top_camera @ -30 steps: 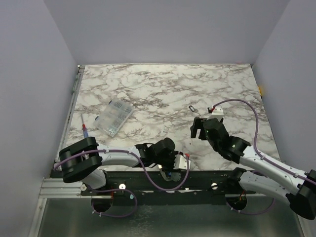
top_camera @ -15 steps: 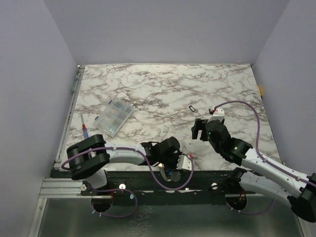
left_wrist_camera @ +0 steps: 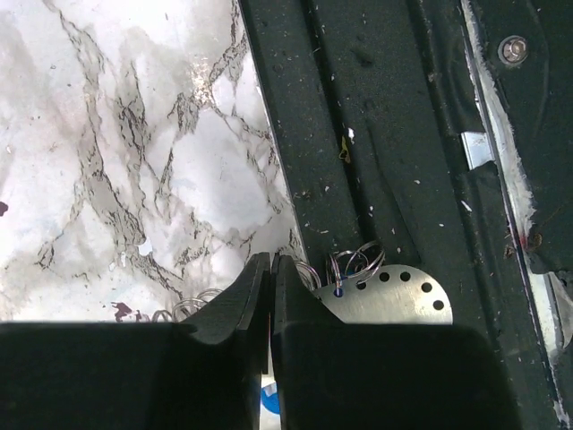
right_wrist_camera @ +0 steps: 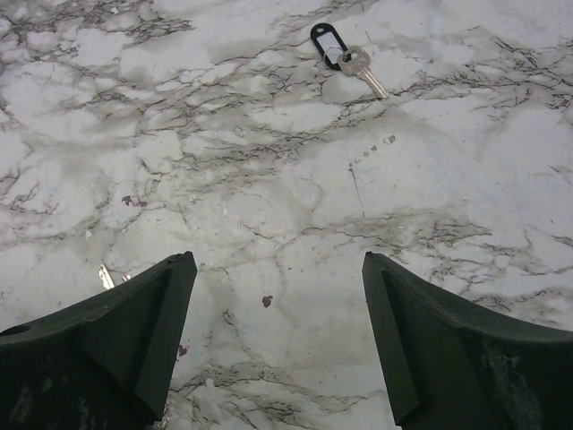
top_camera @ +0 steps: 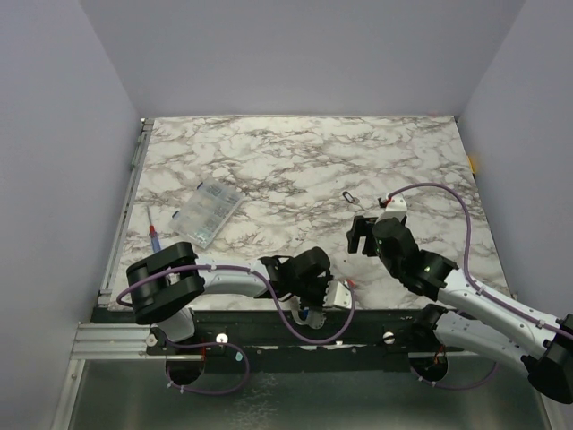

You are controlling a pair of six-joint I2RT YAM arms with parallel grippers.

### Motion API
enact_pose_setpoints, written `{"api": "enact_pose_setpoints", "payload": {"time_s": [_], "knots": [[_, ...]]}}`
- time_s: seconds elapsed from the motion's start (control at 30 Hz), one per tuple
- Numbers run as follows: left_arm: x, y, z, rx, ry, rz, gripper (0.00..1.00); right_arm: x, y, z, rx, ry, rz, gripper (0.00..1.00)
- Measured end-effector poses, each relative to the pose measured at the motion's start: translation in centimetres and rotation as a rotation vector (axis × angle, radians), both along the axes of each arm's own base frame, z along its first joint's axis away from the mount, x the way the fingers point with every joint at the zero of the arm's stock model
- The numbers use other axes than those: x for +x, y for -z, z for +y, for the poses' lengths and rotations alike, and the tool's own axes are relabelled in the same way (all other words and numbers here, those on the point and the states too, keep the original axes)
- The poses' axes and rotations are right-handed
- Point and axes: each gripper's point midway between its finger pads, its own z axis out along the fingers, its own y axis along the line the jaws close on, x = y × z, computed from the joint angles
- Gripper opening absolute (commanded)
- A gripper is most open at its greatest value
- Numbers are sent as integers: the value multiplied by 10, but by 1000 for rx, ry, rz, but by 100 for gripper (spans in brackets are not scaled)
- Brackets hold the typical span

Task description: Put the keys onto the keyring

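Note:
My left gripper (left_wrist_camera: 270,260) is down at the table's near edge (top_camera: 324,288), its two black fingers pressed together. The keyring, a perforated metal plate with small wire rings along its edge, lies behind the fingertips. A blue scrap (left_wrist_camera: 267,399), perhaps a key head, shows low in the slit between the fingers. My right gripper (right_wrist_camera: 277,260) hangs open over bare marble (top_camera: 360,235), holding nothing. Beyond it lies a small silver key on a black oval tag (right_wrist_camera: 345,49), also seen from above (top_camera: 348,196).
A clear compartment box (top_camera: 208,213) lies at the left, and a red-and-blue screwdriver (top_camera: 154,236) near the left edge. The keyring's perforated metal plate (left_wrist_camera: 394,300) and the dark frame rail (left_wrist_camera: 376,134) sit just off the marble by my left gripper.
My left gripper has closed from partly open to shut and slid a little right along the near edge. The right arm has barely moved and stays open.

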Motion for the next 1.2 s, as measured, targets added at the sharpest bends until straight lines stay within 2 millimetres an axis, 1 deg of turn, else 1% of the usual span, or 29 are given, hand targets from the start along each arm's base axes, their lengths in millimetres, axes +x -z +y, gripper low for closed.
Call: {"api": "enact_pose_setpoints", "payload": {"time_s": [0.07, 0.17, 0.23, 0.4, 0.47, 0.53, 0.73, 0.83, 0.9, 1.07, 1.2], "knots": [[-1, 0, 0, -1, 1, 3, 16, 0, 0, 0, 0, 0, 0, 86], [-1, -1, 0, 1, -8, 13, 19, 0, 0, 0, 0, 0, 0, 86], [1, -2, 1, 7, -29, 14, 23, 0, 0, 0, 1, -1, 0, 86], [17, -10, 4, 15, -133, -35, 36, 0, -1, 0, 5, -3, -2, 86], [22, -15, 6, 15, -167, -45, 39, -1, -2, 0, 9, -2, -5, 86], [22, -22, 8, 6, -191, -36, 39, -1, -4, 0, 16, -1, -8, 86], [18, -58, 9, -65, -284, 37, 40, -2, -3, 2, 28, -7, -4, 87], [16, -67, 7, -86, -327, 86, 40, -3, 0, 3, 25, -15, 6, 87], [14, -65, 8, -75, -356, 123, 40, -4, 1, 4, 25, -19, 10, 87], [6, -47, 12, -5, -445, 233, 40, -4, 1, 4, 26, -21, 12, 87], [1, -39, 14, 36, -527, 321, 38, -4, 1, 4, 30, -19, 10, 87]]}}
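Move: The metal keyring plate lies fore-and-aft across the near table edge, its middle some 3 cm to the left of the left fingertips, about 1 cm back and 1 cm lower. The blue key shows roughly 2 cm to that hand's left, level with it and 2 cm down; the green tag sits about 7 cm ahead and 2 cm left. From the idle right hand the plate is roughly 16 cm back, 11 cm left and 12 cm below. The keyring plate's ringed edge is let go as the nearly shut left fingers open to under half. The hand shifts about 2 cm forward, lifts some 6 cm clear, then draws back and sinks 2–3 cm towards the plate, turning some 30 degrees counter-clockwise, with its fingers still open above the plate. ##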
